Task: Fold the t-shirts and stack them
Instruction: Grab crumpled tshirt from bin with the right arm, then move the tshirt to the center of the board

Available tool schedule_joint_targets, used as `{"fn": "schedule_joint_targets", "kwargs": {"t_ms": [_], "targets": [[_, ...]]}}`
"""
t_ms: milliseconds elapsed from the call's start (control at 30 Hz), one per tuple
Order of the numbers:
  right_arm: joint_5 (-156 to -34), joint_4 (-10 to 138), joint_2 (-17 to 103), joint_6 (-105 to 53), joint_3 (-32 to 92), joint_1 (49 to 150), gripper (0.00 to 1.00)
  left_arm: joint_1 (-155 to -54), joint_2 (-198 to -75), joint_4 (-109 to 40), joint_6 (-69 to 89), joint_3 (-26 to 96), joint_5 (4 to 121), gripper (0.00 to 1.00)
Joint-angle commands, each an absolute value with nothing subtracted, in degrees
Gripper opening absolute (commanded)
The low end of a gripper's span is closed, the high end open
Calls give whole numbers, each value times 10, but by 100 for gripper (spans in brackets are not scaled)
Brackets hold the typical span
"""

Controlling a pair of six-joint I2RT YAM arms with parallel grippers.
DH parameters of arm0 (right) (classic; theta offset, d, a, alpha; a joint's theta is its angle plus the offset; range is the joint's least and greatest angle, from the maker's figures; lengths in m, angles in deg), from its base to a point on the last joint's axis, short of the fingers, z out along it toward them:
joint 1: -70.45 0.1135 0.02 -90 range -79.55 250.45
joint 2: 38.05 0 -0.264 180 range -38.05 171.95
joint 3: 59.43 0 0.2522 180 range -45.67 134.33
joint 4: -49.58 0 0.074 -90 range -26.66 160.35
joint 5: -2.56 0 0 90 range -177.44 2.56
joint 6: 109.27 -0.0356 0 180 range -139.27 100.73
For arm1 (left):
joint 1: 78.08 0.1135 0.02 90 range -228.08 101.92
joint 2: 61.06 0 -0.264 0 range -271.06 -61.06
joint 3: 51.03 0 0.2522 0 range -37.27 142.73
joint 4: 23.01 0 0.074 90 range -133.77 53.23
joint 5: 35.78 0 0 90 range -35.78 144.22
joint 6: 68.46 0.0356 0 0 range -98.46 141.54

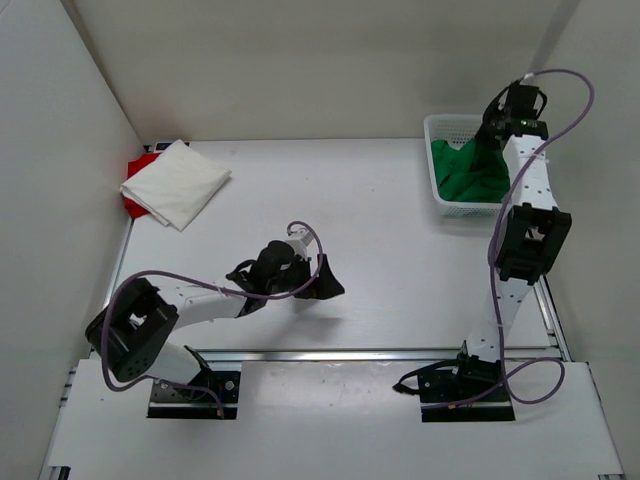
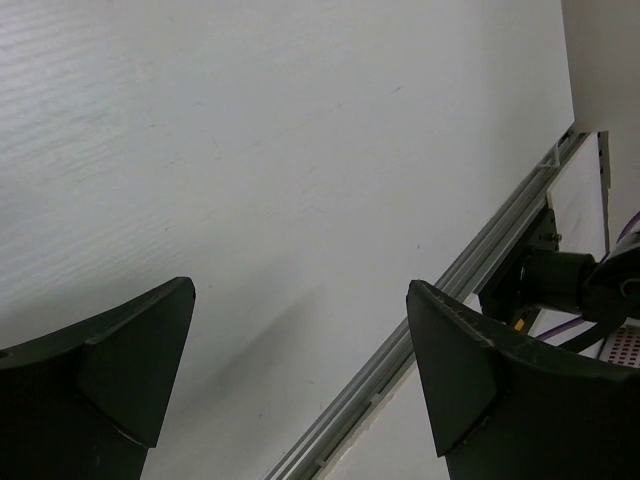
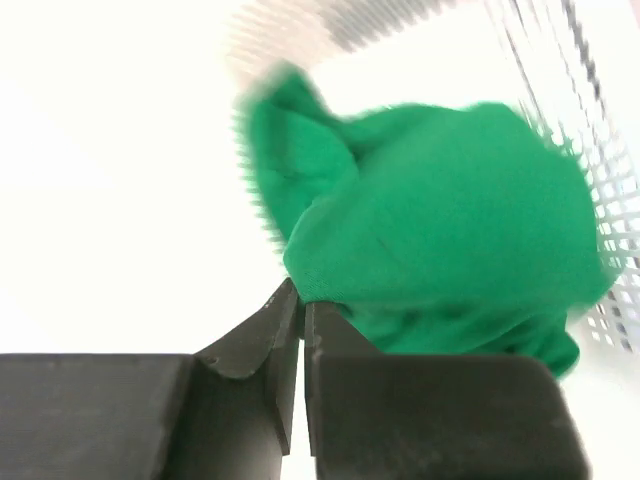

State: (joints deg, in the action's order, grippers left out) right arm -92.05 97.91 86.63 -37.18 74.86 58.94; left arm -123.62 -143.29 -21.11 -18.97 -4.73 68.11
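Note:
A folded white t-shirt [image 1: 176, 184] lies at the table's far left on top of a red t-shirt [image 1: 137, 166], of which only an edge shows. The green t-shirt [image 1: 468, 178] is bunched inside the white mesh basket [image 1: 445, 122] at the far right. My right gripper [image 1: 487, 140] is above that basket. In the right wrist view it [image 3: 302, 298] is shut, with an edge of the green t-shirt [image 3: 440, 220] pinched at its tips. My left gripper [image 1: 328, 278] hovers over the middle of the table, wide open [image 2: 300, 290] with nothing between its fingers.
The basket's mesh wall [image 3: 610, 220] rises just right of the green cloth. White walls enclose the table on the left, back and right. An aluminium rail [image 2: 430, 310] runs along the near edge, by the arm bases.

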Motion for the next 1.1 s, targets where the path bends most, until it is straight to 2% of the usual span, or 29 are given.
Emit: {"fn": "schedule_joint_targets", "kwargs": {"t_ms": [0, 167, 300, 467, 533, 600, 700, 767, 800, 867, 967, 1067], "targets": [[-957, 981, 730, -372, 802, 630, 0, -1208, -1380, -245, -176, -22, 701, 98], [-990, 969, 599, -351, 802, 732, 0, -1128, -1320, -282, -186, -28, 717, 99], [-977, 895, 496, -313, 781, 864, 0, -1049, -1272, -303, -191, -50, 739, 98], [-935, 821, 419, -281, 760, 1028, 0, -967, -1211, -323, -197, -71, 758, 99], [-932, 796, 402, -285, 737, 1051, 0, -930, -1190, -332, -203, -83, 771, 98], [-945, 779, 382, -306, 703, 1044, 0, -897, -1165, -332, -208, -92, 781, 99], [-1009, 731, 355, -375, 567, 994, 0, -834, -1129, -339, -219, -111, 797, 99], [-1054, 609, 325, -456, 360, 964, 0, -795, -1104, -333, -228, -132, 802, 99], [-1057, 570, 303, -481, 305, 956, 0, -791, -1103, -332, -234, -147, 805, 99], [-1096, 428, 292, -561, 119, 931, 0, -788, -1114, -316, -236, -155, 816, 98], [-1106, 414, 368, -566, 61, 927, 0, -822, -1154, -351, -202, -127, 787, 98], [-1092, 493, 466, -518, 132, 948, 0, -852, -1166, -334, -203, -126, 760, 98]]}}
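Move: The green t-shirt is already pinched in the right hand, its bulk hanging some 6 cm back, 2 cm left and 10 cm lower, over the bin, whose middle is about 6 cm back, 1 cm right and 15 cm down. The open mid-table it goes to lies roughly 22 cm back, 33 cm left, 20 cm below. The left gripper stands about 37 cm back, 39 cm left, 12 cm lower; from it the shirt is 31 cm ahead, 37 cm right, nearly level. Right hand swings its shirt 45 cm up, left and back, then down over mid-table; left hand clears leftward. ##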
